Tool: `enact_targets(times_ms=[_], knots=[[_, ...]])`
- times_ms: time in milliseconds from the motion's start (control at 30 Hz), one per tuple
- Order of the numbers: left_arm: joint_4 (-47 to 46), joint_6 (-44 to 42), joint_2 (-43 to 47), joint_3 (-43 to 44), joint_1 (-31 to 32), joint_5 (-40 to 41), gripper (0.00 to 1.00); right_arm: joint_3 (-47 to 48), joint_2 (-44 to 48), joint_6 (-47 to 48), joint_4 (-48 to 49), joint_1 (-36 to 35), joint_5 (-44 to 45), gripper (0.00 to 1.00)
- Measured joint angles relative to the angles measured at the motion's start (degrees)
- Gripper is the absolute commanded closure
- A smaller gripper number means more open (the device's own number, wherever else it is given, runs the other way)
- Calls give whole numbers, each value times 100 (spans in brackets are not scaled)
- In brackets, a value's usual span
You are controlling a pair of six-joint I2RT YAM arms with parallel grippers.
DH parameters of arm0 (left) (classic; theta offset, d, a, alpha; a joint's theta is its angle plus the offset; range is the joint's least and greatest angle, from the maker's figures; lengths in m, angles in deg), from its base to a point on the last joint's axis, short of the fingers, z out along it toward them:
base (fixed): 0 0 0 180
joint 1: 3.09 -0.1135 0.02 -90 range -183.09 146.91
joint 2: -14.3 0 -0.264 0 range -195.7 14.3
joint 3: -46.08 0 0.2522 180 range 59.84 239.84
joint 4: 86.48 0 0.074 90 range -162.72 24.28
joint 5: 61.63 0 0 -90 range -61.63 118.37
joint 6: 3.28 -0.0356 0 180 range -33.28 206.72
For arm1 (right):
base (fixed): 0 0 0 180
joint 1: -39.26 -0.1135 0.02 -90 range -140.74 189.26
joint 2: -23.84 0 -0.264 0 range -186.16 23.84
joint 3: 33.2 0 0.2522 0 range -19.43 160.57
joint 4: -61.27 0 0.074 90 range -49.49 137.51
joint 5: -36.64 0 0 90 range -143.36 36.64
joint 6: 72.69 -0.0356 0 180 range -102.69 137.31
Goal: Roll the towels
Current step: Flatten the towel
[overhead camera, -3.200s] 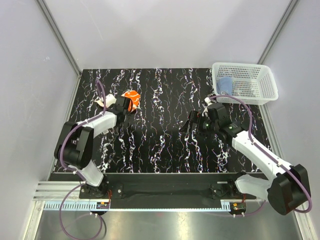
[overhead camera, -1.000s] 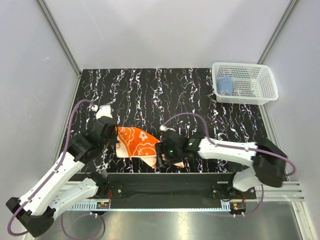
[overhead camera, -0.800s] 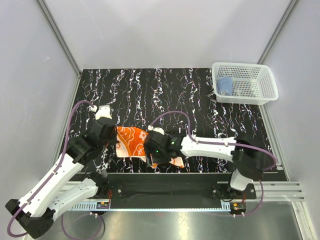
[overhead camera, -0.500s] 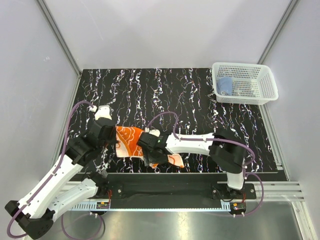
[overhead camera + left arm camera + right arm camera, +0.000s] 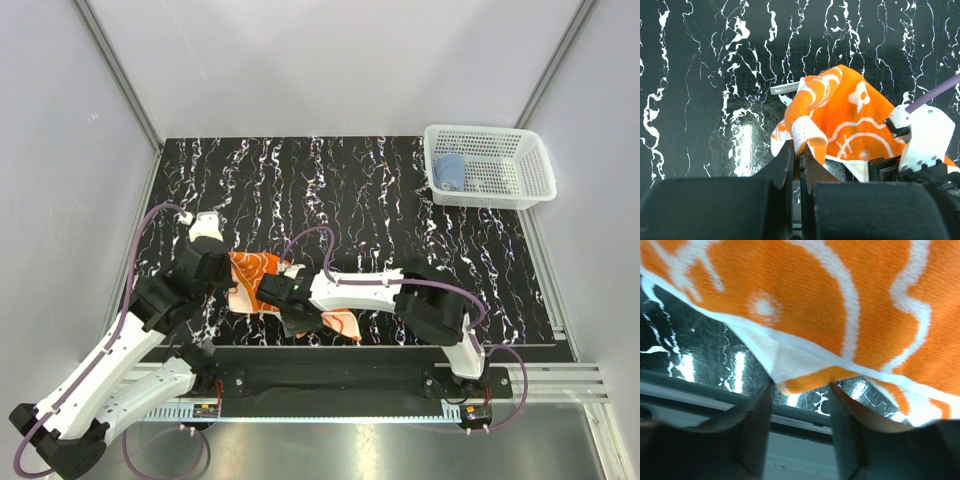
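The orange towel with white swirls lies partly spread near the table's front left. My left gripper is shut on a raised fold at the towel's near corner. The right arm reaches left across the towel, and the right gripper sits at its front edge. In the right wrist view the orange towel fills the top. A white-edged corner of it hangs between the open fingers of the right gripper. The light blue towel lies in the basket.
The white mesh basket stands at the back right corner of the black marbled table. The table's front edge and its metal rail run just below the right gripper. The right arm's white link shows beside the towel.
The right arm has swept left over the orange towel and its jaws have narrowed. The left gripper has closed on the towel and risen.
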Motion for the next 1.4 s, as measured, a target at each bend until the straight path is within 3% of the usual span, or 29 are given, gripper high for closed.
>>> enact_targets(times_ms=[200, 300, 333, 433, 667, 833, 900, 967, 1100, 1233, 1400], knots=[[-26, 0, 39, 0, 0, 0, 98, 203, -164, -63, -350, -35, 116, 69], [-28, 0, 39, -2, 0, -2, 98, 284, -225, -109, -422, -35, 131, 81], [-31, 0, 39, -2, 0, 0, 98, 291, -232, -131, -422, -37, 129, 91], [-31, 0, 39, -2, 0, -2, 98, 293, -234, -186, -422, -42, 131, 100], [-4, 0, 4, 22, -9, -26, 100, 142, -74, -208, -367, -52, 212, 100], [612, -7, -474, 1307, -87, -334, 98, -245, 835, 262, -739, 168, 199, 100], [457, -81, -555, 1906, -125, -345, 98, -262, 1598, 592, -769, 721, -28, 100], [398, -214, -811, 2369, -483, -431, 100, -181, 2402, 911, -597, 1801, -398, 100], [308, -479, -2509, 3128, -2280, -1727, 100, 522, 2900, 1471, -584, 4218, -688, 100], [254, -568, -3652, 2317, -2669, -2699, 100, 450, 2922, 1735, -907, 4360, -852, 100], [1014, -586, -3034, 2345, -2719, -3075, 100, 105, 3112, 1823, -1440, 4096, -1060, 100]])
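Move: The orange towel's near corner lies between the right hand's open fingers, about 1 cm below them; the towel's middle is some 8 cm ahead and 3 cm left of that hand at table height, its right tail about 13 cm right and 1 cm back. From the left hand, which already pinches the towel's left end, the near corner lies roughly 8 cm back, 15 cm right and 18 cm down. Right pinches the near corner and swings it 20 cm right, up and forward; left flicks up, forward, down. ##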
